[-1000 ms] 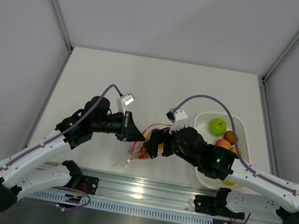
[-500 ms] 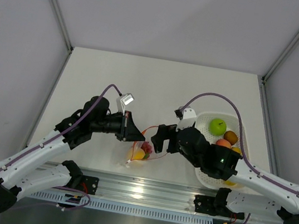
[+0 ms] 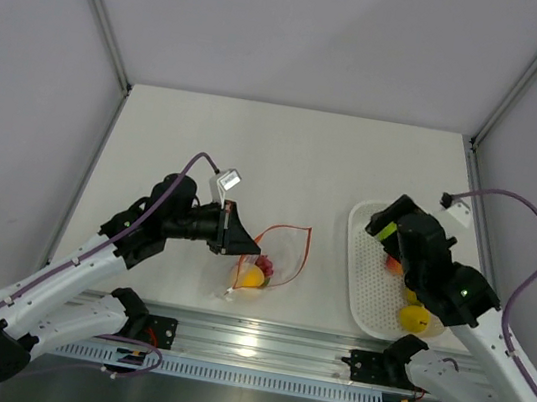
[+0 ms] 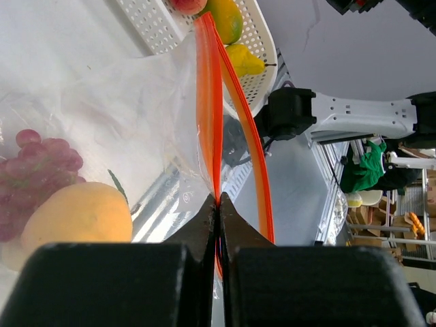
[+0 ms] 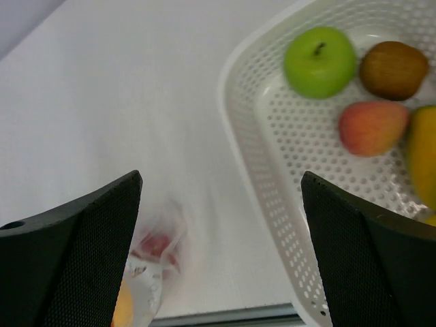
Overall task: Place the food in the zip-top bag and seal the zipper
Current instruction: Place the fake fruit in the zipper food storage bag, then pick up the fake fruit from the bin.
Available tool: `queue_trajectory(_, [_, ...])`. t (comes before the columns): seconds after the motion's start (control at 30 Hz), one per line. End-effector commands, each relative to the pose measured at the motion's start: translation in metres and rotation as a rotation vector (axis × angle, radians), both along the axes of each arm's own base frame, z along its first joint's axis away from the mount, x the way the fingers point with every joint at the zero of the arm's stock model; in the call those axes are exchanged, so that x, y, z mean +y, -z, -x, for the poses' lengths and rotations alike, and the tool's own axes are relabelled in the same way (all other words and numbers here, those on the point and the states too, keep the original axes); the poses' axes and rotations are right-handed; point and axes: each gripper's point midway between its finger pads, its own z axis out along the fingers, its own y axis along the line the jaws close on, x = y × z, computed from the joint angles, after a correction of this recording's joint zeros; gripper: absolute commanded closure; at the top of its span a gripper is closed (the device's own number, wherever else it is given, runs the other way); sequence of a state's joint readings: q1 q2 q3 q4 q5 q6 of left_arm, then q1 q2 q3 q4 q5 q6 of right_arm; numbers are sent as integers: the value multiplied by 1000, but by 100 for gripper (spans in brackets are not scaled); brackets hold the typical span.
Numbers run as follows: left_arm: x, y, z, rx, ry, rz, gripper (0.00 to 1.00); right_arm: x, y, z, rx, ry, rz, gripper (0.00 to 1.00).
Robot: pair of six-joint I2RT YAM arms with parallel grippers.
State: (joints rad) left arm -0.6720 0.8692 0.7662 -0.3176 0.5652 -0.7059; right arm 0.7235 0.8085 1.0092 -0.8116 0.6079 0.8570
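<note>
The clear zip-top bag [image 3: 281, 255] lies on the table, its orange-red zipper [image 3: 304, 252] standing in an open loop. My left gripper [image 3: 245, 244] is shut on the zipper [image 4: 208, 102] at the near end of the mouth. Inside the bag are a yellow-orange fruit [image 4: 78, 214] and red grapes [image 4: 37, 170]. My right gripper [image 5: 221, 176] hangs open and empty above the left rim of the white tray [image 5: 235, 129]. In the tray lie a green apple [image 5: 320, 61], a brown fruit [image 5: 394, 69], a red-orange fruit [image 5: 373, 128] and a yellow one [image 3: 413, 317].
The white perforated tray [image 3: 356, 275] sits at the right, close to the table's near edge. A metal rail [image 3: 257, 346] runs along that edge. White walls close in the table on three sides.
My right arm has drawn back from the bag's mouth to the right and now hovers over the tray. The bag with its fruit stays put, and the left gripper holds still.
</note>
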Motion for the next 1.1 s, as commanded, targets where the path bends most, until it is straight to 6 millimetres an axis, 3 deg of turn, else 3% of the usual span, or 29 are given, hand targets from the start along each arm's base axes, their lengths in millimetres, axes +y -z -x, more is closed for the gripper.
queue_trajectory(0.0, [-2,-9,4,-48,33,30,99,-49,18,8,57,219,13,1])
queue_trajectory(0.17, [-2,-7,4,-46,35,33,99,-95,42,20,166,438,71,1])
queue_trajectory(0.27, [-3,-3,4,-37,37,30,99,-109,62,28,261,545,99,0])
queue_trajectory(0.47, [-3,-2,5,-31,44,31,99,-107,95,21,394,568,149,1])
queue_trajectory(0.7, [-1,-7,6,-41,37,32,100,-102,116,-11,352,507,144,0])
queue_trajectory(1.07, [-1,-5,5,-34,40,13,99,-110,160,-35,410,482,169,2])
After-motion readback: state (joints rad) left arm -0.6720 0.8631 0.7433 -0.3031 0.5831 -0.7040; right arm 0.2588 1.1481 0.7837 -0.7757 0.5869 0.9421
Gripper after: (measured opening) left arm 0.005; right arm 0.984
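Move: The peach in the white tray lies about 14 cm to the right hand's right, 4 cm ahead and some 20 cm below. The green apple stands about 12 cm ahead and 10 cm right of the hand, the brown fruit about 9 cm ahead and 18 cm right, the mango level with it and 20 cm right, all roughly as low. From the left hand, which pinches the bag's rim, the peach is about 36 cm right, 12 cm ahead and 18 cm below. Bring the right gripper down about 16 cm and 11 cm to the right, into the tray's space above the peach, swinging right first, then sinking, with a small push forward at the end. Meanwhile tip the fingers some 25 degrees further down and turn the hand about 30 degrees clockwise. Keep the fingers wide open, and keep the left gripper shut on the bag's rim. ##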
